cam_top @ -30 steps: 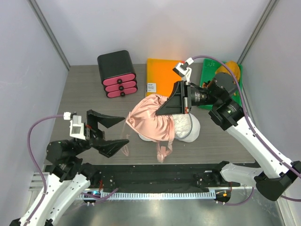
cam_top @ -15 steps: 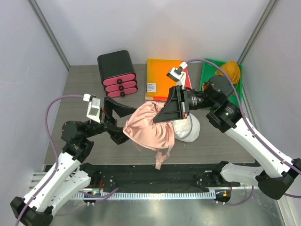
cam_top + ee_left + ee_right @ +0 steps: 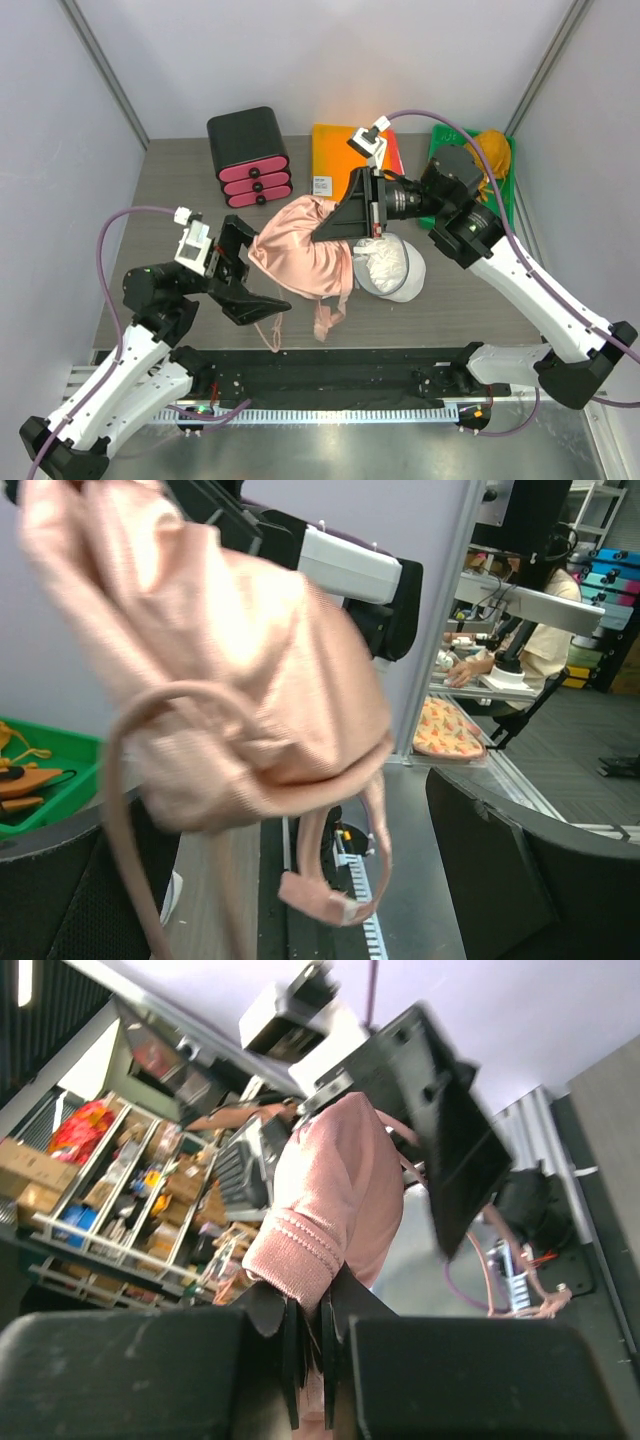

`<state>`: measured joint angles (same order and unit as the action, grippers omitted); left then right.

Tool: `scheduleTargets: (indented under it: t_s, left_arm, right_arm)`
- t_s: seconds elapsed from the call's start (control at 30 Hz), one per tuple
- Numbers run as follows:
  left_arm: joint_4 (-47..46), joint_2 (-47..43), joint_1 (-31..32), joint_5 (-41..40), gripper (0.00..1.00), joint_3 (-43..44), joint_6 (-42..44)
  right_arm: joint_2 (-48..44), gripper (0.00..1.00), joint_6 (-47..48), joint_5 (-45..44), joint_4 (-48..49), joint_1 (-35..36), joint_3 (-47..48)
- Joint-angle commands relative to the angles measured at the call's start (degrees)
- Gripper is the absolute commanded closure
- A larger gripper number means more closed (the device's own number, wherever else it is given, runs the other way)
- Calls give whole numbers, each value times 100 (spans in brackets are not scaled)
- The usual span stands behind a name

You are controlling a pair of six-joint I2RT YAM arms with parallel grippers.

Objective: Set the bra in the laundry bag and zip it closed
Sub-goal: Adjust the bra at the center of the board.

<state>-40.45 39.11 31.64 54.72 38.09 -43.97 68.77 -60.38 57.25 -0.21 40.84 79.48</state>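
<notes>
The pink satin bra (image 3: 300, 255) hangs in the air from my right gripper (image 3: 335, 222), which is shut on its upper edge; its straps dangle toward the table's front. The right wrist view shows the pink fabric (image 3: 330, 1200) pinched between the closed fingers (image 3: 320, 1360). The white mesh laundry bag (image 3: 392, 268) lies on the table just right of the bra, below the right arm. My left gripper (image 3: 252, 272) is open at the bra's left edge. In the left wrist view the bra (image 3: 220, 670) hangs just ahead of the wide-apart fingers (image 3: 520, 880).
A black drawer unit with pink fronts (image 3: 250, 155) stands at the back left. An orange board (image 3: 335, 160) lies at the back centre. A green tray (image 3: 502, 175) holding an orange item (image 3: 492, 150) sits at the back right. A black strip (image 3: 330, 375) runs along the front edge.
My right gripper has carried the bra leftward, off the bag. My left arm has shifted a little and its open jaws now sit at the bra's left edge.
</notes>
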Motion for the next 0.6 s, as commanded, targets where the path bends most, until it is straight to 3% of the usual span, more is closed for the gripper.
scheduleTargets:
  t_s: [0.0, 0.23, 0.37, 0.57]
  left_arm:
    - [-262, -97, 97, -408, 0, -135, -357]
    - [-253, -149, 211, -1349, 0, -389, -525]
    - [-236, -97, 238, -1534, 0, -521, -534]
    - [-236, -53, 299, -1561, 0, -600, -526]
  right_arm:
    - [206, 99, 622, -644, -216, 56, 471]
    - [356, 99, 712, -1838, 310, 178, 359]
    - [409, 99, 554, -2551, 950, 301, 68]
    - [408, 99, 957, -4037, 1163, 810, -100]
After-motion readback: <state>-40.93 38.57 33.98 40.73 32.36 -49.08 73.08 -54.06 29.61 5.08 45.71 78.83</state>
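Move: From the right hand, the bra it already grips by one end has its middle about 4 cm left, 1 cm back and 4 cm down. The open laundry bag lies roughly 24 cm ahead, 13 cm right and 43 cm down, with its round flap about as far ahead and down but hardly 1 cm to the left. From the open left hand, the bra's middle is some 7 cm right, 3 cm ahead and 3 cm up. The right hand keeps its closed grip on the bra and sweeps it about 8 cm forward and 4 cm to the left across the open left jaws, still high above the table, while the wrist swings some 25 degrees clockwise. The left hand, fingers wide open throughout, goes about 3 cm forward and sinks slightly, rolling so that its forward finger dips and the rear one rises, without closing on the cloth that comes close in front of it. ##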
